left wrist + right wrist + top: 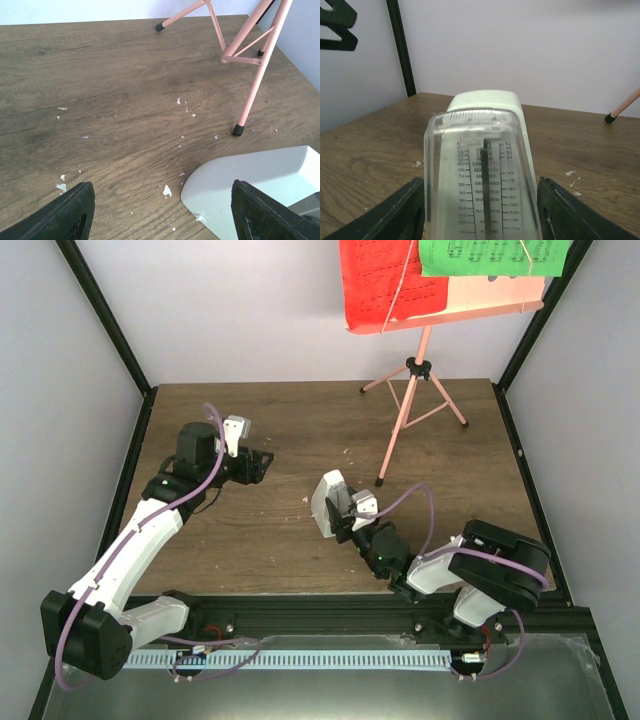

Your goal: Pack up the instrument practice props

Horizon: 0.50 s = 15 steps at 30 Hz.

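The white pyramid metronome (328, 502) with its clear cover (480, 165) stands upright on the wooden table near the middle. My right gripper (352, 512) straddles it, open, and a sliver of table shows beside the right finger (560, 210). The metronome's white shell (250, 180) also shows in the left wrist view. My left gripper (262, 462) hangs open over bare wood with nothing between its fingers (75, 212). The pink tripod music stand (415, 380) stands at the back right. A red page (385, 280) and a green page (490, 255) rest on its desk under thin cords.
Pink tripod legs with black feet (238, 131) spread over the back right of the table. White crumbs (166, 190) dot the wood. Black frame posts (105, 315) and grey walls close in the sides. A metal rail (320, 658) runs along the near edge.
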Motion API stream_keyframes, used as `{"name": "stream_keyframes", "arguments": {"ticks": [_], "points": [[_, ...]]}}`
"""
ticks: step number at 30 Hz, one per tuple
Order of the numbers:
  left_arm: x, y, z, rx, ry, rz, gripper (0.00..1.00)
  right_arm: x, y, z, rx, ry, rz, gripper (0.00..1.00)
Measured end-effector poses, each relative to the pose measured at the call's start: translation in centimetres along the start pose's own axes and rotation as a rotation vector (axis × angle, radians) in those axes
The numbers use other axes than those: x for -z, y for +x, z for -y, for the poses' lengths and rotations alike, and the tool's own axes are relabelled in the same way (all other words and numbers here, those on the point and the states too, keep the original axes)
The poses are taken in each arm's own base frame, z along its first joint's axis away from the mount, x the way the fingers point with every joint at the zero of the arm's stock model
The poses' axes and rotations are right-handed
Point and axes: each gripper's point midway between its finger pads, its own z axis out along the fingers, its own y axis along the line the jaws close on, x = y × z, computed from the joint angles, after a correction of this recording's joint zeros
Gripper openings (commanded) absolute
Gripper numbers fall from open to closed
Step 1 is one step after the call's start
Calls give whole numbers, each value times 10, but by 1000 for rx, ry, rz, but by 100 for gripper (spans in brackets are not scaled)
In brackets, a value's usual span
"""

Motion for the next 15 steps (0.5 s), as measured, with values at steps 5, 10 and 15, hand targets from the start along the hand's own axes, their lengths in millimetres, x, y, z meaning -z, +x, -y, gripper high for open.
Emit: {"name": "stream_keyframes", "arguments": {"ticks": [5, 10, 15], "points": [[0, 0, 0, 0, -1, 0, 75, -5, 10, -2, 25, 1, -41, 63], [0, 0, 0, 0, -3, 0, 75, -11, 14, -6, 37, 0, -73, 66], [0, 0, -1, 0, -4, -1, 85, -11, 27, -7, 58, -6, -130, 100]]}}
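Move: The metronome stands right in front of the right hand, its middle about 4 cm ahead, 3 cm to the left and a few centimetres lower; the clear cover is already between that hand's fingers, against the metronome's front. The music stand's nearest foot is some 12 cm ahead, 8 cm to the right and about 8 cm lower. From the left hand the metronome lies roughly 11 cm right, 6 cm back and 11 cm below. The clear cover is brought down the metronome's face by the right hand, which sinks about 2.5 cm while easing some 1.5 cm left, its wrist tilting slightly so the fingertips dip about 5 degrees and the left side drops. The fingers widen plainly only at the very end, letting go of the cover's sides. ##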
